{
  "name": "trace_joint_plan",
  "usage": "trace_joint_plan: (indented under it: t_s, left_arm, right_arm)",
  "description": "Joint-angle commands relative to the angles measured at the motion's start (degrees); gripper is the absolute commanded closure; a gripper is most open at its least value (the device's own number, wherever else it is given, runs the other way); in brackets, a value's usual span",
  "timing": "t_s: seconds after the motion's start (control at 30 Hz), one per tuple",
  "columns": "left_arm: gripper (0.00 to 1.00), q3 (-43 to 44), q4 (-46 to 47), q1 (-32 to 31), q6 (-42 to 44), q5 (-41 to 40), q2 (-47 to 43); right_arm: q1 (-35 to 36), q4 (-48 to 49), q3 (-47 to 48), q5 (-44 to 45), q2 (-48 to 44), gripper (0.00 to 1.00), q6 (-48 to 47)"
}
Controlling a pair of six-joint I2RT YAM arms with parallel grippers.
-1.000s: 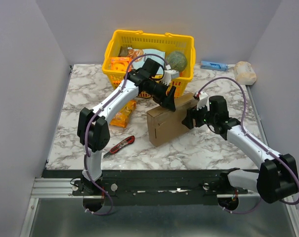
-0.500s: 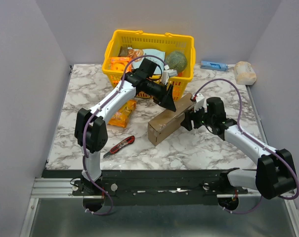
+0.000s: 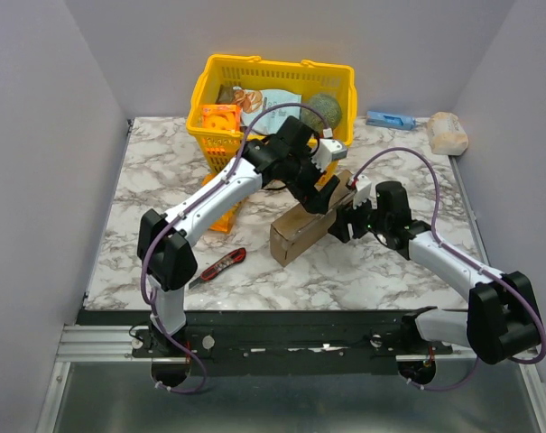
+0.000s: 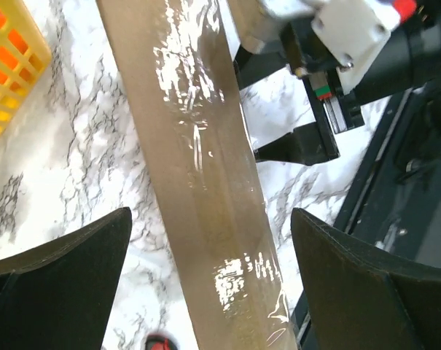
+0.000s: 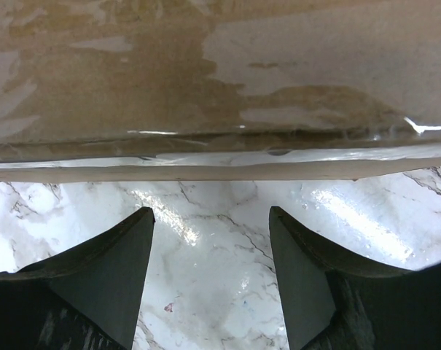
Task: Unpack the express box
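The express box (image 3: 301, 227), plain brown cardboard with shiny clear tape, lies slantwise at the table's middle, its narrow taped face up. In the left wrist view the box (image 4: 198, 168) runs top to bottom between my left fingers. My left gripper (image 3: 325, 191) (image 4: 211, 219) hangs over it, open wide, straddling it without touching. My right gripper (image 3: 343, 219) (image 5: 211, 211) is at the box's right end, open, with only marble between its fingers. The box's taped edge (image 5: 220, 157) lies just beyond the right fingertips. The right gripper's white body (image 4: 351, 36) shows in the left wrist view.
A yellow basket (image 3: 209, 99) (image 4: 5, 58) with several groceries stands behind the box. An orange packet (image 3: 226, 209) and a red utility knife (image 3: 220, 266) lie to the left. A blue object (image 3: 390, 119) and a pale bundle (image 3: 448, 133) sit at the back right.
The box has tipped down from showing its broad face to a lower, narrower pose. My left gripper turned a little above it and opened wide. The right gripper barely moved.
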Motion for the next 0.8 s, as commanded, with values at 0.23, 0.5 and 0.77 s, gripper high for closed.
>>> trace_joint_plan:
  t_s: [0.23,0.5,0.77]
  left_arm:
    - [0.03,2.60,-3.74,-3.81,1.03,-12.04,3.46]
    - [0.24,3.91,-4.44,-2.41,-1.43,-6.70,4.86]
    - [0.33,5.77,-3.56,3.65,-4.68,19.49,5.39]
  right_arm:
    - [0.29,2.04,-1.99,-0.64,-2.40,0.28,1.33]
    - [0.20,2.13,-2.52,-0.64,-3.10,0.28,1.33]
    - [0.29,2.04,-2.43,-0.73,-2.75,0.28,1.24]
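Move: Beneath the open left fingers stands the brown box on its narrow side, its middle about 9 cm below that hand, some 2 cm back and 2 cm left. The red knife lies about 22 cm left of the hand and 8 cm nearer the base. The yellow basket stands roughly 24 cm ahead and 10 cm left. From the right hand, the box's middle is about 7 cm left and 3 cm ahead, nearly level. Sinking about 4 cm onto the box, the wide-open left hand straddles its taped upper edge, then closes by about a quarter and pinches it across the narrow width. With that hold it comes back up about 1 cm, the wrist first rolling some 10 degrees, then turning back. The right hand stays beside the box's side face, fingers still well open. ##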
